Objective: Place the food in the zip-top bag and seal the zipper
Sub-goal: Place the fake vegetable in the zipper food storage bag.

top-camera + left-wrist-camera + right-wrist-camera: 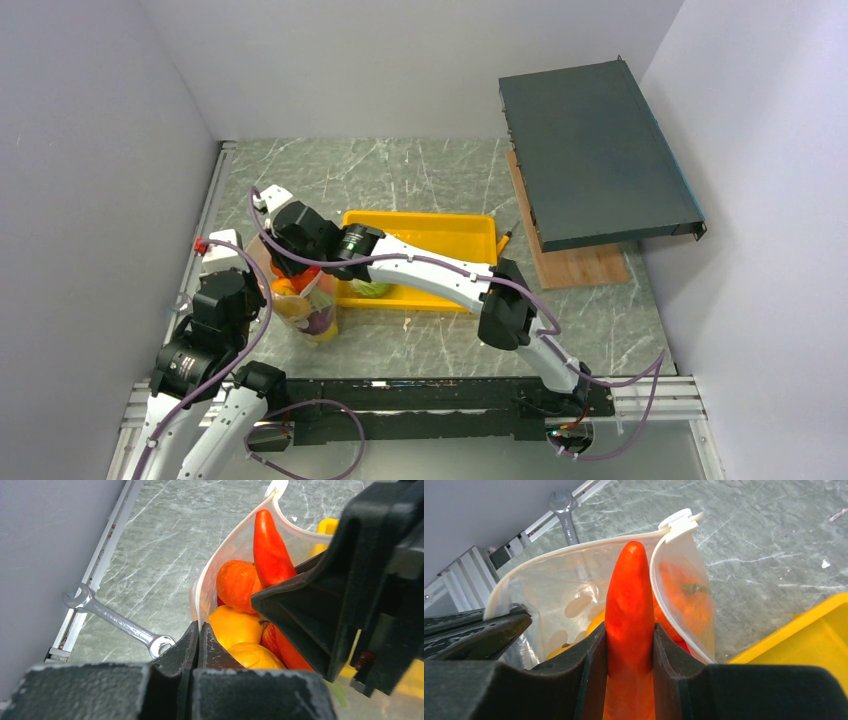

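Observation:
The zip-top bag (316,312) stands open on the table, left of the yellow tray. My left gripper (199,630) is shut on the bag's whitish zipper rim (204,592), holding the mouth up. My right gripper (630,640) is opening around an orange-red carrot (630,595), whose tip pokes into the bag's mouth between the two zipper strips (574,549). Inside the bag lie an orange pumpkin (237,582), a yellow pepper (235,625), a yellow piece (255,656) and a red item (271,639). A green cabbage (373,290) lies in the tray, partly under the right arm.
The yellow tray (470,232) sits just right of the bag. A steel wrench (116,620) lies on the table by the left rail. At the back right, a dark flat panel (595,150) leans over a wooden board (585,266). Walls close in on three sides.

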Controlling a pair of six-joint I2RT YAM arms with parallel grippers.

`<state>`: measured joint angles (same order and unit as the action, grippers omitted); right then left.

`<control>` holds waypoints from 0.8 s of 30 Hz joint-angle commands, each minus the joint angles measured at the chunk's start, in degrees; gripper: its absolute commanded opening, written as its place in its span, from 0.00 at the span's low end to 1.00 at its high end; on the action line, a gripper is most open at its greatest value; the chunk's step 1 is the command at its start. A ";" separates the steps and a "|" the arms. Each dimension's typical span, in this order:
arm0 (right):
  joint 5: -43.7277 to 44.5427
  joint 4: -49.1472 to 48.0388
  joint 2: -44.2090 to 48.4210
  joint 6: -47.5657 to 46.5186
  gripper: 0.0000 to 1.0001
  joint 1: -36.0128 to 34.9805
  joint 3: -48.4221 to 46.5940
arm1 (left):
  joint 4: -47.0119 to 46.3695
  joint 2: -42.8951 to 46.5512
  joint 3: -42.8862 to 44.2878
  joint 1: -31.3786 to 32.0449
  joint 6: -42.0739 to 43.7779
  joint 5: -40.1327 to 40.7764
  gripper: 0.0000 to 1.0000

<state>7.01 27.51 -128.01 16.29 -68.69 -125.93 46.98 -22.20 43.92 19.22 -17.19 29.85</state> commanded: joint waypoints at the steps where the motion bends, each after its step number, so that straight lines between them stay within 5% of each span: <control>1: 0.99 2.55 -1.93 2.06 0.34 0.76 -3.34 | -1.92 0.67 0.17 0.07 0.56 0.57 0.00; 5: 2.19 3.39 -1.32 2.75 0.39 1.00 -2.18 | -2.30 0.59 0.09 0.10 0.75 0.11 0.00; 14: -2.98 6.40 2.25 4.10 0.73 1.09 -5.90 | -2.26 0.62 0.11 0.11 0.80 -0.07 0.00; 24: -3.99 6.45 14.78 5.77 0.87 1.94 1.14 | -2.26 0.11 0.15 0.11 0.87 -0.36 0.00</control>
<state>2.92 34.68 -121.45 20.60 -67.70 -126.63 46.96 -22.22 43.92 19.22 -17.02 29.78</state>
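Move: Down in the zip-top bag is where the carrot between the right fingers is going: the bag's middle lies about 5 cm back, 3 cm right and 8 cm below the right hand. The bag's white slider is some 8 cm ahead and 3 cm left, roughly level in height; the cabbage in the yellow bin is 3 cm back, 14 cm right and 12 cm lower. From the left hand, the bag's middle lies level fore and aft, 7 cm right and 7 cm down. Lowering the carrot about 2.5 cm farther into the bag's open mouth, the right hand spreads its fingers wide and lets go, then lifts some 7 cm back out, drifting about 3 cm right and a little back. The left hand stays still, keeping its pinch on the bag's rim. ##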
